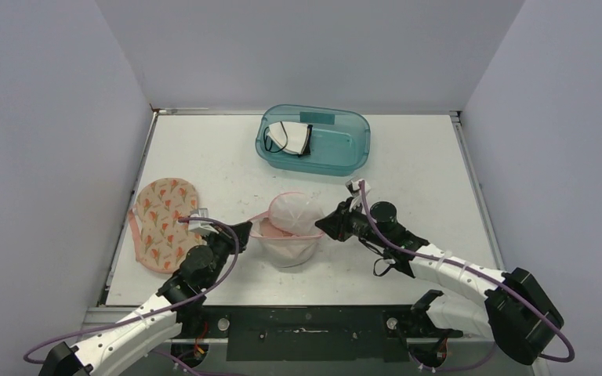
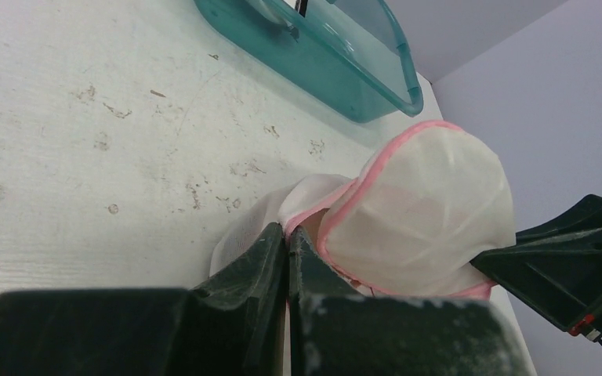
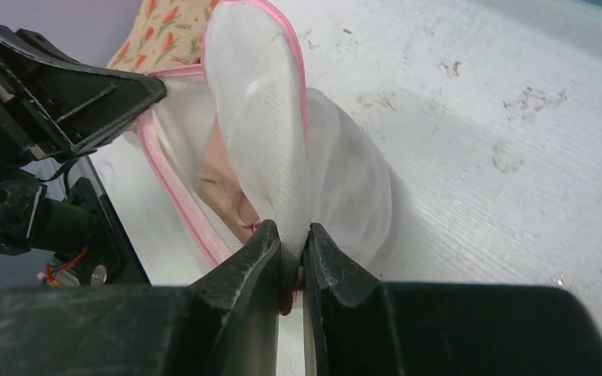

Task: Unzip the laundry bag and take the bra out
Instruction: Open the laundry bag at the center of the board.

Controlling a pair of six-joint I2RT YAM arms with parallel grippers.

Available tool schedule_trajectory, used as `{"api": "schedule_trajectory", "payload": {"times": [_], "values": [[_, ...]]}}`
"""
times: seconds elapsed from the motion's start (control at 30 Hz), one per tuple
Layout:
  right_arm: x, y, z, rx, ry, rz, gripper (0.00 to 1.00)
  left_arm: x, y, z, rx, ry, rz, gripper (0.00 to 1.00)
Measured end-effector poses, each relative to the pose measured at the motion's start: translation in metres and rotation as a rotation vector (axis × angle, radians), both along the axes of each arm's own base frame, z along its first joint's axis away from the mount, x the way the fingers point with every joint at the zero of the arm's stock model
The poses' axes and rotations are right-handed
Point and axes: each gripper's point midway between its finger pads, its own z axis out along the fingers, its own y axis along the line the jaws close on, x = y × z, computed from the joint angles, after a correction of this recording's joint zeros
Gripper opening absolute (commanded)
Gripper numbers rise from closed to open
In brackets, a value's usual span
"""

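A white mesh laundry bag (image 1: 291,225) with pink zipper trim sits mid-table, its round lid flap raised. A pale pink bra (image 3: 223,184) shows inside the opening. My left gripper (image 1: 244,228) is shut on the bag's pink rim at its left side; in the left wrist view the fingertips (image 2: 286,235) pinch the trim. My right gripper (image 1: 323,225) is opening on the bag's mesh edge at its right side; the right wrist view shows mesh and trim between the fingertips (image 3: 291,233). The bag also shows in the left wrist view (image 2: 415,215).
A teal plastic bin (image 1: 313,139) at the back holds a white and black bra (image 1: 290,136). A floral padded pouch (image 1: 163,219) lies at the left, beside the left arm. The table's edges meet grey walls on three sides.
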Motion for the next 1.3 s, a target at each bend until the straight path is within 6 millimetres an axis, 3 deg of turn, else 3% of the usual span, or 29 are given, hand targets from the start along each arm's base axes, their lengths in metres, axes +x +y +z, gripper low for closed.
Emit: {"api": "schedule_trajectory", "payload": {"times": [0.17, 0.3, 0.43, 0.63, 0.73, 0.87, 1.0, 1.1, 1.17, 1.3], "values": [[-0.002, -0.015, -0.006, -0.043, 0.012, -0.050, 0.58, -0.001, -0.007, -0.004, 0.010, 0.008, -0.020, 0.00], [-0.003, -0.027, 0.002, -0.070, -0.007, -0.099, 0.72, -0.005, -0.013, -0.009, 0.034, 0.015, -0.040, 0.00], [-0.011, -0.024, 0.030, -0.094, -0.053, -0.121, 0.73, -0.011, -0.020, -0.011, 0.066, 0.009, -0.071, 0.00], [-0.039, 0.023, 0.091, -0.073, -0.134, -0.051, 0.72, -0.015, -0.033, -0.005, 0.115, -0.010, -0.112, 0.00], [-0.046, 0.032, 0.097, -0.083, -0.151, -0.067, 0.72, -0.013, -0.038, 0.009, 0.144, -0.034, -0.126, 0.00], [-0.035, 0.010, 0.096, -0.106, -0.170, -0.189, 0.73, -0.006, -0.041, 0.060, 0.200, -0.090, -0.124, 0.00], [-0.030, -0.025, 0.109, -0.053, -0.204, -0.318, 0.74, 0.000, -0.038, 0.140, 0.233, -0.178, -0.095, 0.00], [-0.030, -0.042, 0.113, -0.019, -0.212, -0.379, 0.76, 0.003, -0.037, 0.174, 0.252, -0.215, -0.082, 0.00], [-0.029, -0.049, 0.110, -0.012, -0.208, -0.405, 0.77, 0.006, -0.042, 0.180, 0.273, -0.221, -0.086, 0.00], [-0.029, -0.051, 0.101, -0.010, -0.184, -0.424, 0.79, 0.013, -0.060, 0.156, 0.353, -0.175, -0.126, 0.00]]}}
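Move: The laundry bag, mouth open, is already pinched at both sides. Its middle lies about 9 cm right of the left hand and 5 cm below it, and 8 cm left of the right hand and 5 cm below. The bra shows inside, some 6 cm to the left hand's right and 4 cm below. The teal bin is roughly 32 cm ahead of the left hand, 16 cm right and 8 cm lower; the patterned mitt is 25 cm left, 5 cm ahead and 12 cm lower. The laundry bag comes free of the right fingers, which open wide as that hand slides a little right, then rises some 10 cm, wavering left before swinging right and turning clockwise. The left hand keeps its pinch on the rim, dips slightly back and right, then whips steeply up to about 18 cm, easing down 2 cm last while tilting fingers-up and rolling its left side higher. ##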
